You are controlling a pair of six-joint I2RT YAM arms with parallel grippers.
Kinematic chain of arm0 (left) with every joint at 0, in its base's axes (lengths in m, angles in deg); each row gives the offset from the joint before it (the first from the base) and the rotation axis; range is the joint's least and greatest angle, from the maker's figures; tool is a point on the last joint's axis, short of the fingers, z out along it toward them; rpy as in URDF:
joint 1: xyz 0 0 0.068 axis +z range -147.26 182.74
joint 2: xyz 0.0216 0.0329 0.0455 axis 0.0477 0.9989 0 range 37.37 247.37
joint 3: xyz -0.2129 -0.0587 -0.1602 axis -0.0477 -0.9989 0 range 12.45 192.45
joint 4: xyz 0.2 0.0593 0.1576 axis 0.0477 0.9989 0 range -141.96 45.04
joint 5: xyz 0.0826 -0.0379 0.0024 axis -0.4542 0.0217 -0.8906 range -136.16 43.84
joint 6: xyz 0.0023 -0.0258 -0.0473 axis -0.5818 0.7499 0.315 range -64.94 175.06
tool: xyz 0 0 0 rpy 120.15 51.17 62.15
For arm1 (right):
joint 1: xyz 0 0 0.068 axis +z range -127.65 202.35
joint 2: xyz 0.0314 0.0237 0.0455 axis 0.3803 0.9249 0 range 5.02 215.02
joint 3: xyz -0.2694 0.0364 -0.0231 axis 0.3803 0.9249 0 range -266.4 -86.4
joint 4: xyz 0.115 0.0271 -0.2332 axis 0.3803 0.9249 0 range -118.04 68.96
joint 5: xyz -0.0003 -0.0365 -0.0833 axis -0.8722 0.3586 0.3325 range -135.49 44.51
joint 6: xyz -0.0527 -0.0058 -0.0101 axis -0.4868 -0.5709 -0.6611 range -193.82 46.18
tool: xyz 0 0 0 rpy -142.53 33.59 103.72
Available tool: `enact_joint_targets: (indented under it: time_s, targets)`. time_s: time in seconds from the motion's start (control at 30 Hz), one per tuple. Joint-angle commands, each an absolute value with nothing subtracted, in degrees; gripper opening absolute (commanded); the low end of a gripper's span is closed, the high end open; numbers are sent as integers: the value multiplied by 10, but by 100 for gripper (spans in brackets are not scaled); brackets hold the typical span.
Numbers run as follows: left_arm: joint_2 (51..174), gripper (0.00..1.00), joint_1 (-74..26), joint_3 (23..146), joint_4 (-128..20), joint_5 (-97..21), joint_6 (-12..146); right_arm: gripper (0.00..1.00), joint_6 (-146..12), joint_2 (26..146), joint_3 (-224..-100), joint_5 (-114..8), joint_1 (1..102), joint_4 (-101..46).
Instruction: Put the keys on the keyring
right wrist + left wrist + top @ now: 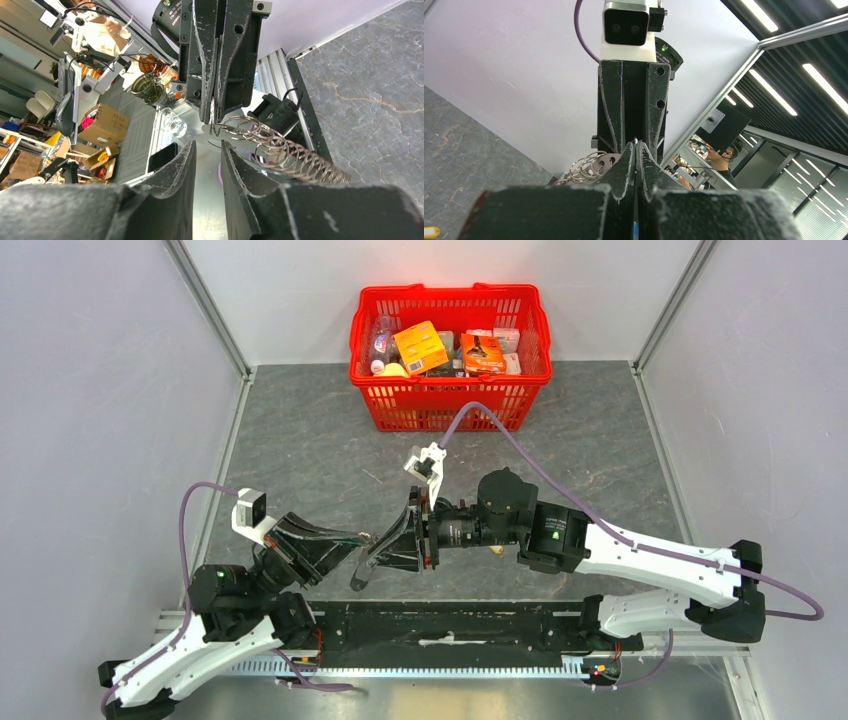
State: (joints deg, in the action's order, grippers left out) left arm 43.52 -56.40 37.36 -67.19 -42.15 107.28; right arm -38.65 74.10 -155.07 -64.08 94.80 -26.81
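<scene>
The keyring [252, 131] shows as a bunch of thin metal rings on a flat metal plate with holes [605, 161]; a coiled wire spring [305, 162] trails from it. My left gripper [636, 145] is shut, pinching a thin metal edge of the keyring at its tips [212, 114]. My right gripper [207, 146] faces it tip to tip, just short of the rings, open with nothing between its fingers. In the top view both grippers [362, 538] [378, 552] meet left of the table's middle, towards its near edge. A small yellow oblong tag [429, 231], one of the keys, lies on the table. No green key is in view.
A red basket [450, 400] full of packets stands at the table's far middle. A small yellowish item [497, 551] lies under the right arm. A black rail [450, 625] runs along the near edge between the arm bases.
</scene>
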Motion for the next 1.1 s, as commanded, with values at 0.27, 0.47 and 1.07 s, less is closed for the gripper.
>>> enact_joint_targets:
  time_s: [0.27,0.47,1.07]
  targets:
    - [426,2,-565,373,-713,-433,1086,43,-398,712,-1559,-611,951,-281]
    - [426,2,-566,374,-713,-430,1088,50,-401,684,-1556,-581,951,-265]
    - [432,2,-566,372,-727,-425,1099,51,-387,709,-1569,-586,951,-290]
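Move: The keyring's rings are pinched in the shut left fingertips, about 3 cm left of the right hand and 1 cm higher. The plate's middle hangs about 3 cm left of the right hand, level fore-and-aft and 4 cm lower. From the left hand the plate's middle is about 5 cm below and 1 cm back. The yellow key tag lies on the table some 21 cm to the right of the right hand, 10 cm farther out and 36 cm below it. The right hand, already parted a little and pointing left at the rings, first stays put, then spreads its fingers from about a third to half open while backing away from the left fingertips, about 3 cm right and 3.5 cm up with a slight clockwise turn; it then reverses, easing some 1.5 cm down and 1 cm left again, fingers still open and empty. The left hand stays nearly in place, shut, and keeps its pinch on the rings as the counter-hold. ##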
